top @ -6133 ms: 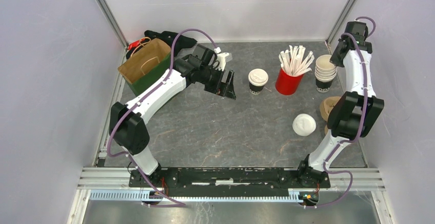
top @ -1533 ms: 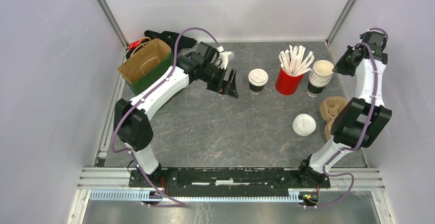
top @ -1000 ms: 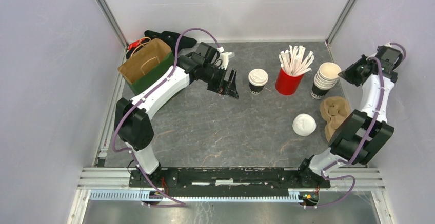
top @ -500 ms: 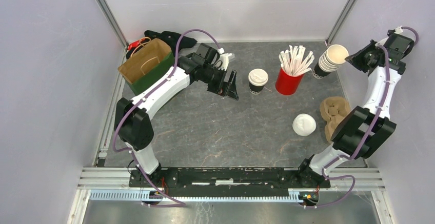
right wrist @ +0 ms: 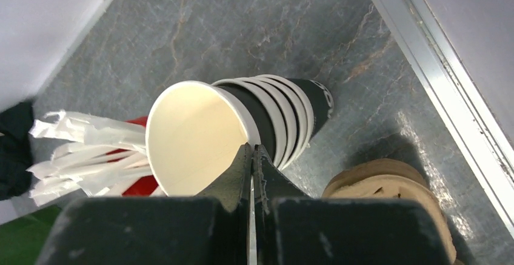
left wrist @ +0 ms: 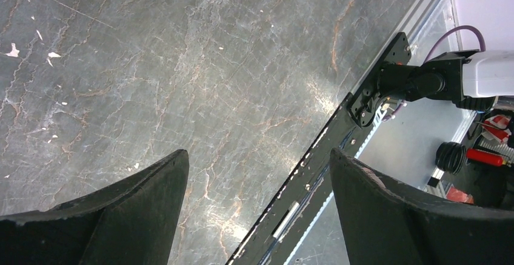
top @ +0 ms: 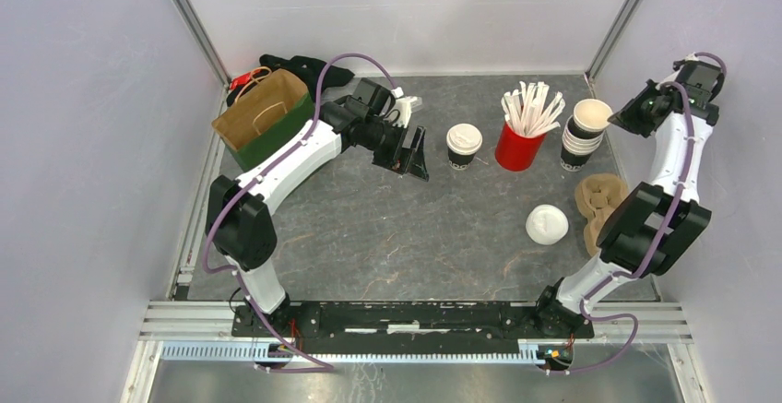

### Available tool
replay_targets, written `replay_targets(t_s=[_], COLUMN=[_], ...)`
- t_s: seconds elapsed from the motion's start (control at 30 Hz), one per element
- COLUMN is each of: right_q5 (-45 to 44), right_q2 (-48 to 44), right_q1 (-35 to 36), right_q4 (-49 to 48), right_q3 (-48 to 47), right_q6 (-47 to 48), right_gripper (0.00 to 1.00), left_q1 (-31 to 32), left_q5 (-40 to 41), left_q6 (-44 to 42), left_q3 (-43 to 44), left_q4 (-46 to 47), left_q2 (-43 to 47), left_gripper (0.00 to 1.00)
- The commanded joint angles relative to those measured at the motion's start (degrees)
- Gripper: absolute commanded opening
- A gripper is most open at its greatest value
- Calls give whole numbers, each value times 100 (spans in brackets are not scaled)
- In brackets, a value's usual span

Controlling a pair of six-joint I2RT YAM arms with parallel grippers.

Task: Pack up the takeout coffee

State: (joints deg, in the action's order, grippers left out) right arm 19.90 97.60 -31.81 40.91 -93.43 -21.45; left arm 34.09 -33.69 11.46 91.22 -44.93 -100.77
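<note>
One takeout coffee [top: 463, 145], a dark cup with a white lid, stands upright at the back middle of the table. My left gripper [top: 411, 150] hangs open just left of it, apart from it, with only bare table between its fingers [left wrist: 121, 216]. My right gripper [top: 615, 118] at the back right is shut on the rim of the top cup of a stack of lidless cups [top: 585, 132]. In the right wrist view one finger is inside the cream cup mouth [right wrist: 191, 134] and one outside, the gripper [right wrist: 252, 151] pinched tight, and the stack [right wrist: 285, 119] leans.
A red cup of white stirrers [top: 520, 136] stands between the coffee and the stack. A loose white lid [top: 547, 224] and a brown cardboard carrier [top: 598, 196] lie at the right. A brown paper bag [top: 262, 108] in a green holder stands at the back left.
My right gripper swung the cup stack up and back toward the corner, tilting it, then brought it back down beside the red cup. The left arm has not moved.
</note>
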Motion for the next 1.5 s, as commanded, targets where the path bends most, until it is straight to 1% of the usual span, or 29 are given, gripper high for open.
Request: replay_targets(t_s=[0.0,0.07,0.17,0.2,0.27,0.4,0.43,0.6,0.8,0.87,0.97,1.07,1.17,1.27,1.3,1.4,1.47], right_q5=[-420,-180,16,95,57,-192,-210,-130,102,132,-66,-292,-374,-865,-995,-887,-786], right_q2=[-410,-534,-1016,-1081,-1061,-757,-701,-761,-777,-801,-922,-885,-895,-939,-1001,-1357,-1681], right_q1=[210,174,171,167,171,162,152,132,150,148,142,140,166,270,287,406,700], right_q4=[209,382,19,-64,-135,119,160,41,311,422,501,606,674,1187,1364,1553,1646], right_q3=[-23,233,1087,1181,1009,-17,-135,-246,-841,-676,-296,-215,-361,-736,-722,-247,179], right_q6=[400,510,410,416,388,324,309,174,74,141,245,390,373,685,781,1034,1239], right_gripper=[0,0,0,0,0,0,0,0,0,0,0,0,0,0,0,0,0], left_q1=[-24,-22,-23,-19,-23,-22,-23,-23,-25,-20,-15,-16,-11,-15,-16,-20,-32], left_q5=[-180,-189,-236,-254,-314,-403,-395,-368,-304,-306,-322,-318,-305,-157,-107,118,392], left_q6=[-237,-216,-166,-137,-53,34,36,-1,-6,21,55,77,49,-51,-62,-51,51], left_q3=[252,272,335,361,359,418,431,471,511,526,549,476,412,388,387,381,333], left_q4=[45,38,45,58,152,185,182,189,165,162,166,183,182,107,104,106,171], left_q2=[-62,-94,-141,-151,-160,-197,-197,-214,-206,-197,-153,-86,-38,0,16,67,139], left_gripper=[92,92,92,92,92,92,92,92,92,92,92,92,92,92,92,92,92])
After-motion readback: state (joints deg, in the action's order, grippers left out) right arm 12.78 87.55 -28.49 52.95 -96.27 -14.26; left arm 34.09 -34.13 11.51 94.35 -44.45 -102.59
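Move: The right hand already pinches the rim of the top cup; the rest of the stack stands under it, its middle about 6 cm to the left and 12 cm below. The red straw holder is some 13 cm left of the stack and about level with it. The cup tray lies some 14 cm back and 2 cm left of the hand, 20 cm below. From the left hand the stack is about 9 cm ahead, 38 cm right and 9 cm down. Keeping its pinch on the top cup's rim, the right hand jerks back and left about 5 cm, then pulls the cup up roughly 9 cm away from the stack, easing forward on the way. It then sinks about 3 cm and draws back another 4 cm, rolling its left side down some 10 degrees. ##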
